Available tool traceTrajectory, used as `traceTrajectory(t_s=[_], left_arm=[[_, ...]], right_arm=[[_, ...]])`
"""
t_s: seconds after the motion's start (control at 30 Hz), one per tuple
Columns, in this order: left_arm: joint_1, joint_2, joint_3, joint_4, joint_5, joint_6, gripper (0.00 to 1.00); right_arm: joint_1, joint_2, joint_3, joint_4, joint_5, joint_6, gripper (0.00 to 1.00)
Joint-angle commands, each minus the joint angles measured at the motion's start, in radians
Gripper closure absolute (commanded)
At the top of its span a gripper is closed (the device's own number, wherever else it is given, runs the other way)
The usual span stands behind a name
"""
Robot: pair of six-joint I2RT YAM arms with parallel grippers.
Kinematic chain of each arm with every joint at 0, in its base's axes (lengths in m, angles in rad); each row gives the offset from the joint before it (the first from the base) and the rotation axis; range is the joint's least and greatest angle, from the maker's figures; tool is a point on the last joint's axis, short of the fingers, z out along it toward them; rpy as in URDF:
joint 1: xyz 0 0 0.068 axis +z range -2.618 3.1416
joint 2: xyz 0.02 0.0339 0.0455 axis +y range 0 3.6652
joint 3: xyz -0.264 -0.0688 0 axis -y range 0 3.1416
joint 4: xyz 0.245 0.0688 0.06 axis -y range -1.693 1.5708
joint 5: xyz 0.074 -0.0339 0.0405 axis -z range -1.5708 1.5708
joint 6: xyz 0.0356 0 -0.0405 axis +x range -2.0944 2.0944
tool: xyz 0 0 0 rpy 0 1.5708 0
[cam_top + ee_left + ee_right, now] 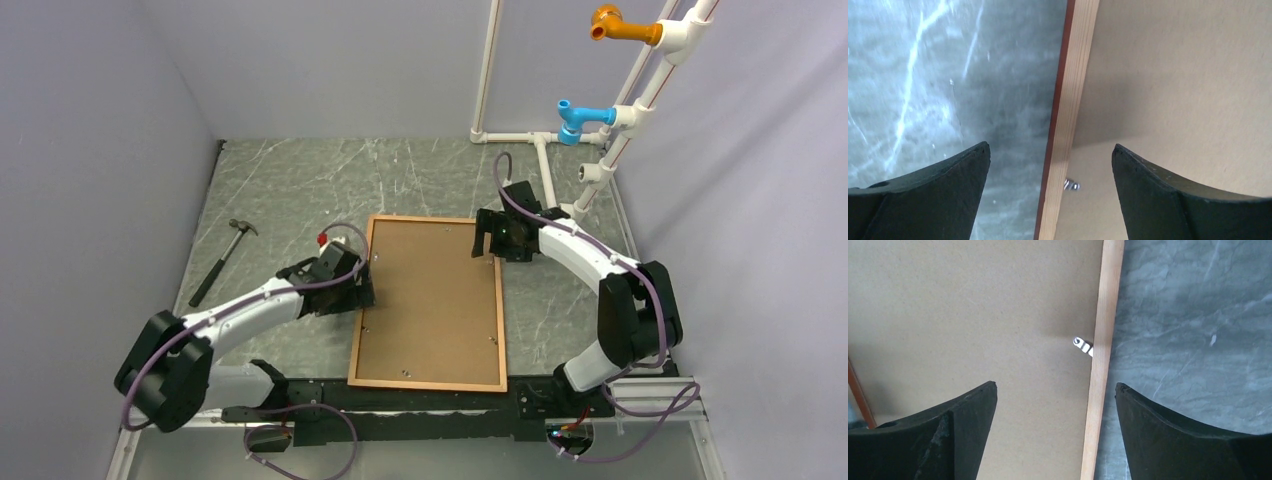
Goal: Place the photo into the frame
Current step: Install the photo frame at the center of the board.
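The frame (359, 335), thin wooden moulding, lies back side up in the middle of the table with a plain brown backing board (430, 300) filling it. The photo is hidden. My left gripper (362, 290) hangs open over the frame's left rail (1068, 125), one finger over the table and one over the board (1173, 75). My right gripper (490, 242) hangs open over the right rail (1105, 315) near the far corner, astride it without touching. A small metal clip (1080, 344) sticks out from that rail, and another clip (1071, 185) from the left rail.
A hammer (222, 260) lies on the table left of the frame. A white pipe rack (545, 150) with a blue fitting (580, 118) and an orange fitting (620, 25) stands at the back right. Grey walls close in on both sides.
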Motion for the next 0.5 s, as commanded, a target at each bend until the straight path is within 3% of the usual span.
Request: traceTrajectory(t_s=[0.0,0.47], left_arm=[[0.088,0.111,0.107,0.085,0.089,0.143,0.07],[0.176,0.512,0.497,0.014,0.065,0.283,0.12]], right_arm=[[-0.035,-0.060,-0.069,0.023,-0.074,0.024,0.11],[-0.082,-0.096,-0.222,0.093,-0.180,0.042,0.10]])
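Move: The frame's far left corner is about 24 cm ahead of the left hand, 3 cm right and 3 cm below; the near left clip is 1 cm ahead, 1 cm right. The nearest stretch of the frame's right rail lies some 3 cm right of the right hand, level with it and 6 cm lower; the far right clip is about 7 cm ahead, 2 cm right. Open left hand sweeps 12 cm forward along the left rail; open right draws 5 cm back, sinking 4 cm. ##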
